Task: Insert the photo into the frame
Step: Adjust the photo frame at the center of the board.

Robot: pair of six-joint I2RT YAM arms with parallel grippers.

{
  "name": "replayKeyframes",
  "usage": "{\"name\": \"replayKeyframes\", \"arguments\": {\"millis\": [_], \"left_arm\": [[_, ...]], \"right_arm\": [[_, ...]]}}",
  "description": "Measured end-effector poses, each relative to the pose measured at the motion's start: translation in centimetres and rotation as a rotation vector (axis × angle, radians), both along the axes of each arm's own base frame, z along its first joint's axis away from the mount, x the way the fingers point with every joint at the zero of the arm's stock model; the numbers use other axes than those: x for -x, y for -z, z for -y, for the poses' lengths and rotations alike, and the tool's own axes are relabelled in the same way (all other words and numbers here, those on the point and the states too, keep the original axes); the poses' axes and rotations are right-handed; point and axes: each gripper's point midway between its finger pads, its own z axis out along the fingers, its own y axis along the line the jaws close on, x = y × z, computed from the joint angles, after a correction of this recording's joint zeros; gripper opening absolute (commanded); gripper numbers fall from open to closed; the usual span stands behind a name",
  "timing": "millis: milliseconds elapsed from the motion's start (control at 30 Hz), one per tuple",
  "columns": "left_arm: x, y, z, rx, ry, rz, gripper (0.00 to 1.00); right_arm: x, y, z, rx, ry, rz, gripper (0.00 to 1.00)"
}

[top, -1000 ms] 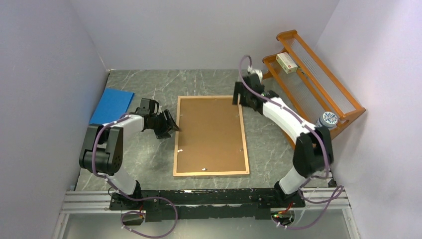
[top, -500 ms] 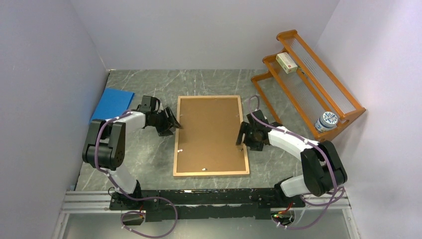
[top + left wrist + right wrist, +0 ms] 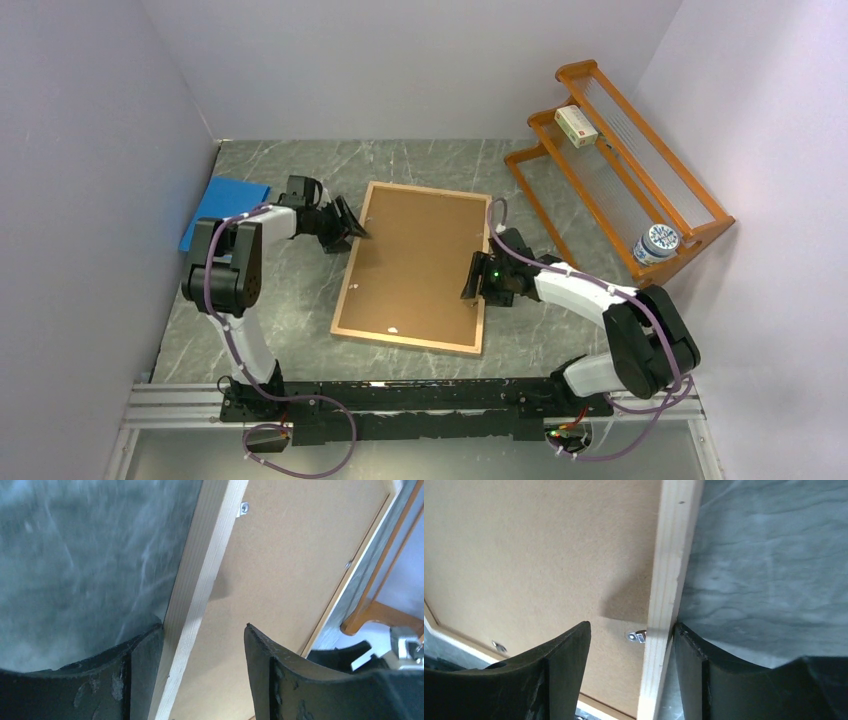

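Observation:
The frame (image 3: pixel 351 268) lies face down and askew on the table, with the brown backing panel (image 3: pixel 415 262) filling it. The photo is not in view. My left gripper (image 3: pixel 352 222) is open and straddles the frame's left border near the far corner. In the left wrist view (image 3: pixel 204 627) one finger rests against the border's outer side (image 3: pixel 200 575) and the other hangs over the backing. My right gripper (image 3: pixel 477 284) is open and straddles the right border (image 3: pixel 671 555). In the right wrist view (image 3: pixel 631 625) one finger is outside the border, beside a metal clip (image 3: pixel 636 637).
A plain blue sheet (image 3: pixel 225 210) lies at the far left. An orange slatted rack (image 3: pixel 620 150) stands at the right, holding a small box (image 3: pixel 576 126) and a blue-and-white jar (image 3: pixel 657 241). Walls close in on three sides.
The right arm came from the frame's far right corner down to its right edge. The left gripper moved farther along the left edge. The frame turned, its near end swinging left.

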Motion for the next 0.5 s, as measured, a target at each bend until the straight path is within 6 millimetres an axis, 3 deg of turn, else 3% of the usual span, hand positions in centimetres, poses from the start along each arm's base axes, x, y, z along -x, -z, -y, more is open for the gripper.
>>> {"name": "replayKeyframes", "arguments": {"millis": [267,500], "left_arm": [[-4.9,-0.4,0.0,0.004,-0.005,0.101,0.65],[-7.9,-0.6,-1.1,-0.024,-0.031,0.18,0.67]], "right_arm": [[2.3,-0.1,-4.2,-0.071,-0.11,-0.017,0.64],[4.1,-0.4,-9.6,-0.189,-0.215,-0.09,0.64]]}}
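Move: The photo frame lies face down with its middle about 15 cm right of the left hand and 7 cm back, and 13 cm left of the right hand and 8 cm ahead, both hands already astride its side rails. A metal clip sits 5 cm ahead and 3 cm right of the left hand; the blue folder is some 27 cm left and 6 cm ahead of it. Another clip is 2 cm left of the right hand, level with it. The photo frame's side rails keep being pushed from outside by one finger of each hand: the left hand slides forward about 8 cm along the table, its fingers tipping up slightly, while the right sweeps left nearly 10 cm and back 4 cm, rolling and turning counter-clockwise. Both grippers stay part open, and neither clamps its rail. ##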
